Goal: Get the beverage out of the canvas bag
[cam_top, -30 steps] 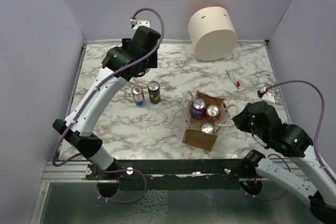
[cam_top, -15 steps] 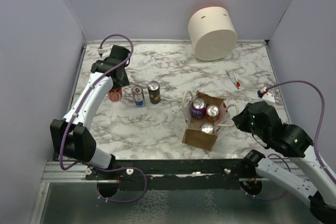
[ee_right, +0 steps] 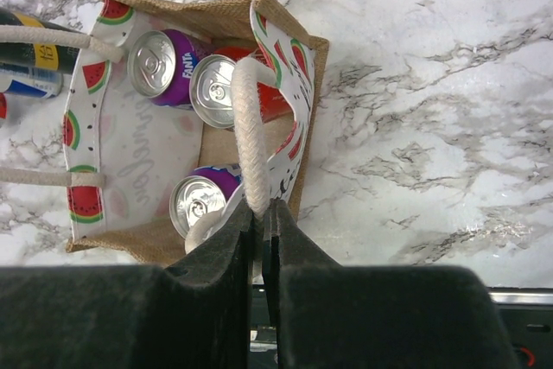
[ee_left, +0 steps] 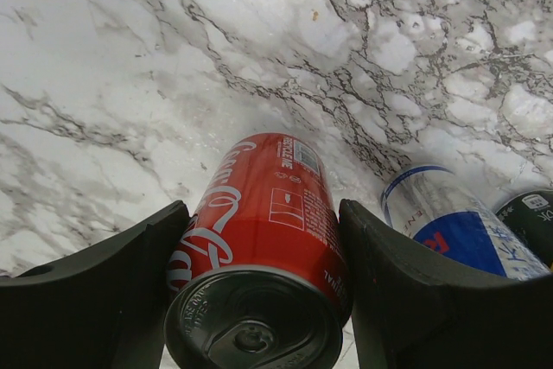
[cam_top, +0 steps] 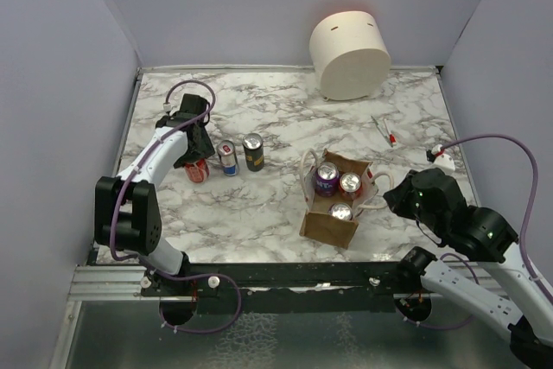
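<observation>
The canvas bag (cam_top: pixel 327 224) stands right of centre, tan outside with a watermelon-print lining (ee_right: pixel 112 144). Three beverage cans stand inside: a purple one (cam_top: pixel 327 179) (ee_right: pixel 159 62), a silver-topped red one (cam_top: pixel 350 181) (ee_right: pixel 213 90) and a third near the front (cam_top: pixel 341 212) (ee_right: pixel 198 204). My right gripper (ee_right: pixel 263 211) (cam_top: pixel 399 199) is shut on the bag's white rope handle (ee_right: pixel 244 123). My left gripper (ee_left: pixel 261 213) (cam_top: pixel 193 146) is far left, shut on an upright red cola can (ee_left: pixel 268 213) (cam_top: pixel 197 170) down at the marble.
A blue-and-silver can (cam_top: pixel 227 159) (ee_left: pixel 454 231) and a dark can (cam_top: pixel 252 151) (ee_left: pixel 531 213) stand just right of the red can. A large cream cylinder (cam_top: pixel 350 54) sits at the back. A pen (cam_top: pixel 384 131) and a small white item (cam_top: pixel 441 155) lie at the right.
My left arm has swung from high at the back down to the table's left side, bringing the red can beside the blue-and-silver one. The right arm and bag have stayed put.
</observation>
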### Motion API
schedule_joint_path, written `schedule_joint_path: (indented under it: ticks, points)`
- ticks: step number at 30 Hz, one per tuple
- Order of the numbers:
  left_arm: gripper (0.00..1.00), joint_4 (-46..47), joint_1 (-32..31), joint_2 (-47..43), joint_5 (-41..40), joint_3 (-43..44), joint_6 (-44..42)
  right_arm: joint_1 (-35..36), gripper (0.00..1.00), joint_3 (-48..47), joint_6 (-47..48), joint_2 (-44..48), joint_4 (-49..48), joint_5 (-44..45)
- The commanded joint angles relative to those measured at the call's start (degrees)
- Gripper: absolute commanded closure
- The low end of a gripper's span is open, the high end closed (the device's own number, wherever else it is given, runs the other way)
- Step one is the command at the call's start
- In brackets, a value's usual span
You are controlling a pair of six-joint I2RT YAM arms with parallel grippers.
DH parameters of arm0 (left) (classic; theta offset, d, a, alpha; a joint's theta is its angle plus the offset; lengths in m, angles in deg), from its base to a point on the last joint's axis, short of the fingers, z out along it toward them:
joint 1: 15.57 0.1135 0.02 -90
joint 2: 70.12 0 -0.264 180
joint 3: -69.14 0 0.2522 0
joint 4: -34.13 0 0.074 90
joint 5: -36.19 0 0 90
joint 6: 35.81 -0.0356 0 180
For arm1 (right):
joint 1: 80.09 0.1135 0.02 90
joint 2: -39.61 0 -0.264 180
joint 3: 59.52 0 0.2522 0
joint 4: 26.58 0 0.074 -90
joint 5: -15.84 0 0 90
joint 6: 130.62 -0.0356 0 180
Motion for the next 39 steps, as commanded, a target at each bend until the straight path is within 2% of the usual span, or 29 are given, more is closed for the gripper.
schedule_joint_path:
  ticks: [1,9,10,15,18,23,27,30,36,39]
  points:
    - [1.00,9.2,1.4,-2.1,6.3,-3.0,0.0,0.0,0.93,0.7,0.0,0.9,-0.5,0.4]
    - [1.00,9.0,1.4,0.0,5.9,-5.6,0.4,0.1,0.93,0.8,0.1,1.0,-0.5,0.3]
    - [0.97,9.5,1.4,-0.2,6.1,-6.1,0.1,0.1,0.93,0.7,0.1,1.0,-0.6,0.2]
    - [0.59,9.8,1.5,-1.1,5.7,-7.0,-0.6,0.1,0.93,0.8,0.2,1.0,-0.6,0.2]
    - [0.43,9.0,1.5,-2.1,4.9,-6.8,0.2,0.1,0.93,0.8,0.2,0.9,-0.6,0.2]
    - [0.20,8.8,1.5,-5.5,6.3,-6.2,1.2,0.1,0.93,0.7,0.6,1.1,-0.9,-0.1]
    - [0.07,6.3,1.5,-7.2,6.5,-3.2,1.5,0.1,0.93,0.8,0.7,0.6,-1.0,-0.2]
    - [0.01,5.6,1.5,-9.0,7.0,-1.3,1.8,0.1,0.93,0.8,1.1,0.1,-1.1,-0.6]
    - [0.01,5.4,1.1,-12.9,13.4,3.8,3.8,0.1,0.93,0.9,1.3,0.0,-1.4,-0.7]
    - [0.01,7.1,-2.0,-14.7,15.6,6.1,4.7,0.1,0.93,0.9,1.4,-0.2,-1.3,-0.7]
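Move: My left hand still holds the red Coke can just above the table. The bare spot it goes to is nearly straight below, about 10 cm down and 1 cm right. From that hand, the Red Bull can stands some 10 cm right and 3 cm ahead, and the black can about 17 cm right and 5 cm ahead. From my right hand, idle at the bag handle, the spot lies roughly 53 cm left, 17 cm ahead and 20 cm down. With my left hand I lower the Coke can straight down, about 2.5 cm, onto the marble beside the Red Bull can, and hold it there briefly. Then I open my fingers fully, let go of the can and rise some 11 cm, drawing slightly forward and right as the fingertips swing up and forward by nearly 20 degrees. ##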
